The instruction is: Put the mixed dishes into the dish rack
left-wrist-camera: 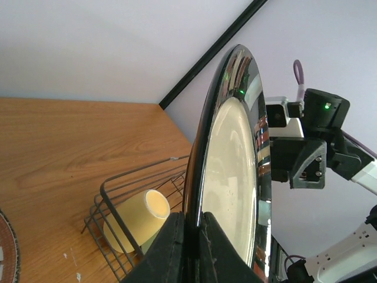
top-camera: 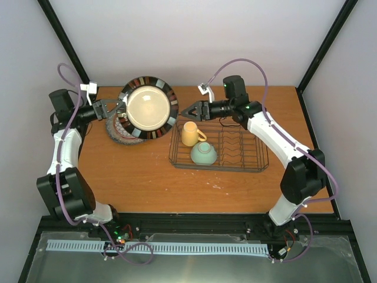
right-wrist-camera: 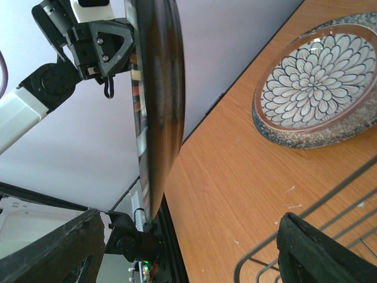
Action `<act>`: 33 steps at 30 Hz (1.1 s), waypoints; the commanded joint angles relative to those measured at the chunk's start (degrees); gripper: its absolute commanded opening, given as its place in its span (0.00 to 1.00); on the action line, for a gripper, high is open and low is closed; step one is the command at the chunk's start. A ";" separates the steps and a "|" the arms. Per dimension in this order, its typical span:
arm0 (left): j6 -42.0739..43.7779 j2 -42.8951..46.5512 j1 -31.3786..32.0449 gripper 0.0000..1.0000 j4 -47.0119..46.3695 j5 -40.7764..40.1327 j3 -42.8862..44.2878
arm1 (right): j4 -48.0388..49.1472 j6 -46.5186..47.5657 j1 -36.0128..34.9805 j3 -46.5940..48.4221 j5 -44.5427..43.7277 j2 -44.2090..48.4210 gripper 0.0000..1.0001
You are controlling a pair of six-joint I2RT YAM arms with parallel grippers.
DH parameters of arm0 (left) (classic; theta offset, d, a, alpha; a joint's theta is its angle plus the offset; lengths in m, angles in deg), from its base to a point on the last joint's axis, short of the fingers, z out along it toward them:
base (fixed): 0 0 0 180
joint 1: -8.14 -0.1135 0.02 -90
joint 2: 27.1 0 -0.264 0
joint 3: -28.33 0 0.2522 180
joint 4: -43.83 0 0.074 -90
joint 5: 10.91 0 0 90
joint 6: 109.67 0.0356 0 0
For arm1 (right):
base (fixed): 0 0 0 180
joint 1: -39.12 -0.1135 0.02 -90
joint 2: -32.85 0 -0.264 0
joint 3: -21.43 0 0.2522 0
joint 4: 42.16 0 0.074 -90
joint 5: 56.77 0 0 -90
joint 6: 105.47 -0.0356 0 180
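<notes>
My left gripper (top-camera: pixel 122 108) is shut on the left rim of the cream plate with the dark striped rim (top-camera: pixel 148 107), holding it above the table's back left. In the left wrist view the plate (left-wrist-camera: pixel 232 165) stands edge-on with both fingers (left-wrist-camera: pixel 171 247) clamped on it. My right gripper (top-camera: pixel 187 111) is open just right of the plate, with nothing between its fingers (right-wrist-camera: pixel 318 247). The dish rack (top-camera: pixel 242 147) holds the yellow mug (top-camera: pixel 191 134) upside down and the mint bowl (top-camera: pixel 204 153). The white petal-patterned plate (right-wrist-camera: pixel 315 88) lies on the pink speckled-rim plate (right-wrist-camera: pixel 306 138).
The stacked plates (top-camera: pixel 116 132) lie under the held plate, left of the rack. Black frame posts rise at the back corners and white walls stand close behind. The rack's back-left corner wire (right-wrist-camera: pixel 330 197) sits just under my right gripper.
</notes>
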 commanded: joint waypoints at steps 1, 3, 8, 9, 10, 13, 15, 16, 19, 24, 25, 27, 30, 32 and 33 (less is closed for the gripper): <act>-2.99 5.03 -0.17 0.01 -2.73 4.92 0.37 | 0.36 0.93 -2.14 3.80 1.31 -2.27 0.79; -2.92 5.74 -0.11 0.00 -2.47 4.87 -0.06 | 0.35 0.68 -3.28 5.27 1.69 -3.27 0.79; -3.55 7.78 0.44 0.01 -2.65 4.86 -1.58 | 0.34 0.48 -5.66 8.51 2.38 -5.26 0.79; -3.73 8.20 0.60 0.01 -2.85 4.73 -2.00 | 0.85 0.07 -6.05 8.93 2.72 -5.52 0.79; -4.05 8.58 0.70 0.01 -3.17 4.59 -2.49 | 1.49 -0.42 -6.44 9.39 3.00 -5.81 0.79; -5.12 9.40 1.28 0.01 -4.49 4.12 -4.12 | 1.93 -0.90 -7.77 11.43 4.11 -6.86 0.76; -5.31 9.61 1.93 0.01 -4.73 3.59 -4.73 | 1.61 -0.85 -8.67 12.79 4.82 -7.70 0.69; -5.36 9.72 2.31 0.01 -4.76 3.27 -4.86 | 1.38 -0.75 -9.18 13.43 5.11 -8.16 0.61; -5.87 9.64 3.34 0.01 -5.67 2.54 -5.06 | 0.90 -0.52 -10.36 14.93 5.97 -9.24 0.33; -6.39 9.05 4.74 0.01 -6.52 1.25 -4.45 | 0.21 0.10 -11.33 15.86 5.34 -9.39 0.03; -6.18 8.87 4.90 0.01 -6.30 1.06 -4.45 | -0.18 0.43 -11.35 15.79 3.83 -8.98 0.03; -5.53 8.62 4.94 0.01 -5.42 0.33 -4.15 | -0.79 1.46 -11.35 15.41 1.39 -7.96 0.03; -2.26 8.01 4.94 0.01 -1.54 -2.06 -3.16 | -3.42 3.79 -11.19 15.80 -3.60 -6.49 0.03; -0.51 7.57 4.94 0.08 0.71 -3.88 -2.60 | -5.12 5.30 -11.03 16.05 -7.89 -5.33 0.03; 0.24 7.30 4.94 0.12 1.08 -4.72 -2.37 | -5.61 6.39 -10.89 15.97 -9.79 -4.72 0.03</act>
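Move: The dark-rimmed plate is already aloft, pinched by its left rim in the left gripper; its middle lies some 8 cm to that hand's right, level with it. From the open right hand, that middle is about 13 cm left, 1 cm farther out and at hand height. Below the right hand, the yellow mug sits some 4 cm ahead, 1 cm right and 20 cm down, and the green bowl about 4 cm back, 6 cm right and 21 cm down. Leftward about 7 cm, the right hand reaches to the plate's free right rim, first also drifting back and rising some 3 cm, then dropping and coming forward again as its wide-open fingers close and pinch the rim. Meanwhile the left hand, still gripping the left rim, brings the plate roughly 3 cm back and 3 cm to the right to meet it. ##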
